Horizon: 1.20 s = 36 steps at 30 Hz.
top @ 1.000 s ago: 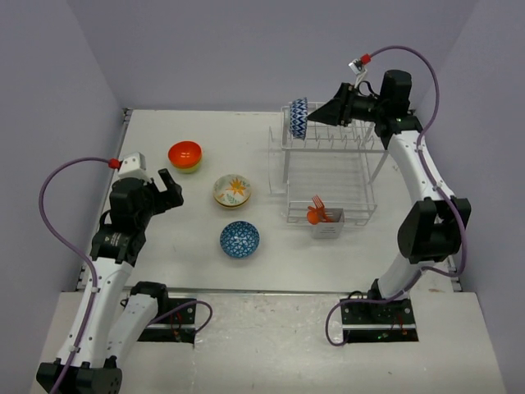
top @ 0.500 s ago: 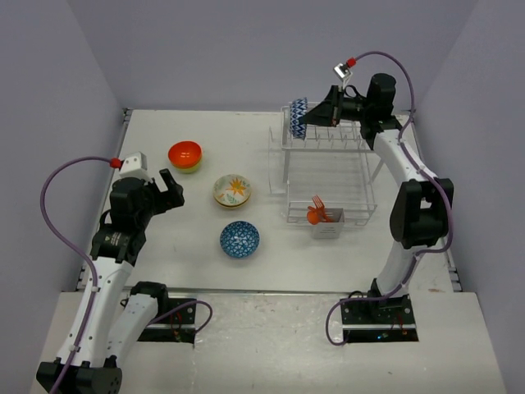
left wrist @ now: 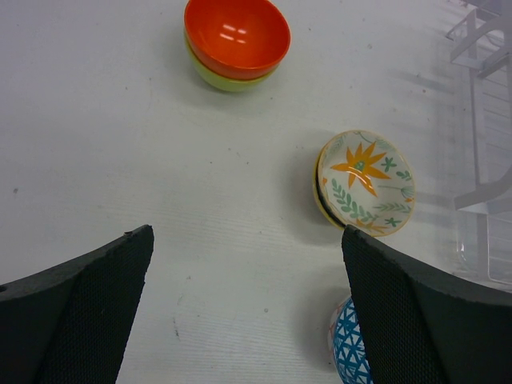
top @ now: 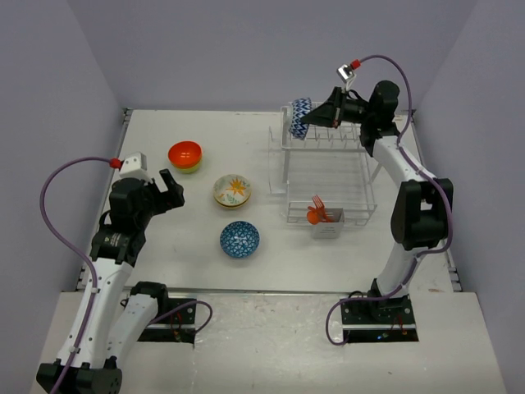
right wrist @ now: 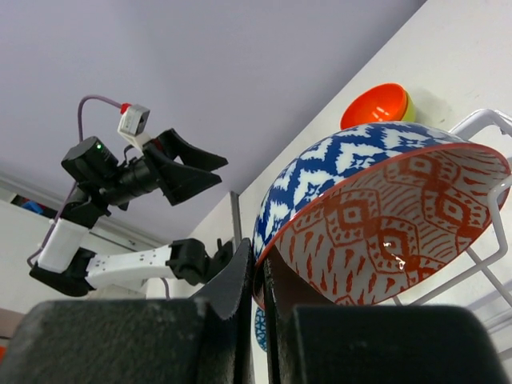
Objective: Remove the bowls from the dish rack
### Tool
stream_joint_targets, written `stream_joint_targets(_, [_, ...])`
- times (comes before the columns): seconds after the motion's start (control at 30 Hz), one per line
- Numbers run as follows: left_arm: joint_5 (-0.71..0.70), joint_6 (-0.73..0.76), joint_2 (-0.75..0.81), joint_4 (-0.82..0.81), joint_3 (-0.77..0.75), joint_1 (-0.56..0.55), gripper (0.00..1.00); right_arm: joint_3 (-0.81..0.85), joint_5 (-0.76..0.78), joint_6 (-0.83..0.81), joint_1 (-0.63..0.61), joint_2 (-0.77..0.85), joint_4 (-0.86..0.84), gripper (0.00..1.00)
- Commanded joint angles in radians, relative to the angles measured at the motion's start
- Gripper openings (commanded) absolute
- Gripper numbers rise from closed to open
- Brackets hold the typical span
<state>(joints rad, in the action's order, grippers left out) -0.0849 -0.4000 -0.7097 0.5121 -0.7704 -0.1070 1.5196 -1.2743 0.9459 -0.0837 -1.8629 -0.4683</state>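
A bowl (top: pixel 299 117), blue-white zigzag outside and red-patterned inside, stands on edge at the far left of the white wire dish rack's (top: pixel 328 176) top row. My right gripper (top: pixel 312 121) is shut on its rim; in the right wrist view one finger (right wrist: pixel 236 280) lies on the outside and the other inside the bowl (right wrist: pixel 384 220). My left gripper (top: pixel 171 190) is open and empty above the table (left wrist: pixel 248 240). On the table an orange bowl (top: pixel 184 153) sits in a lime-green one (left wrist: pixel 228 80), a green-white patterned bowl (top: pixel 232 190) sits in a yellow one, and a blue-patterned bowl (top: pixel 239 239) stands alone.
A small white caddy (top: pixel 326 226) with orange utensils (top: pixel 316 212) hangs at the rack's near edge. The rack's lower tier shows no bowls. The rack's edge shows at the right of the left wrist view (left wrist: pixel 480 120). Walls close the table at back and sides.
My right gripper has closed on the zigzag bowl's rim. The left arm has not moved.
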Motion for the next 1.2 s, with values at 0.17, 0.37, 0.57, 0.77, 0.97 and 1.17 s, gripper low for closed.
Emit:
stream_joint_targets(0.17, [0.001,0.021,0.035,-0.046,-0.001,-0.002,1.00,-0.004,-0.019,0.183,0.005,0.116,-0.268,0.00])
stream_joint_targets(0.37, [-0.001,0.021,0.041,-0.046,-0.001,-0.002,1.00,0.008,-0.010,0.182,0.006,0.186,-0.273,0.00])
stream_joint_targets(0.57, [-0.001,0.020,0.050,-0.046,-0.001,-0.002,1.00,-0.027,-0.017,0.214,-0.008,0.287,-0.358,0.00])
stream_joint_targets(0.77, [-0.050,0.012,0.090,-0.027,-0.015,-0.002,1.00,-0.029,0.102,-0.374,-0.160,0.494,0.250,0.00])
stream_joint_targets(0.97, [-0.193,-0.028,0.196,0.000,-0.021,-0.002,1.00,-0.099,0.757,-0.745,-0.468,0.734,0.789,0.00])
stream_joint_targets(1.17, [-0.347,-0.077,0.252,0.051,-0.044,-0.002,1.00,-0.087,1.332,-0.812,-0.893,0.720,1.066,0.00])
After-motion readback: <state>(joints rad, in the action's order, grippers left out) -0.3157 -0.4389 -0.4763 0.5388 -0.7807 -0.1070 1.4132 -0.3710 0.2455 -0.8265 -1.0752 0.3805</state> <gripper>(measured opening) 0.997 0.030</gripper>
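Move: The right hand already pinches the zigzag bowl at the rack; the blue bowl on the table, where it seems bound, lies about 23 cm back, 21 cm left and 30 cm below. The cream floral bowl stack is roughly 6 cm back and 25 cm left, the utensil basket some 17 cm back and 9 cm right. From the left hand the blue bowl is about 20 cm right, 7 cm back, 19 cm below. Right hand lifts the pinched zigzag bowl off the rack, then 25 cm back; left hand rises some 5 cm. ##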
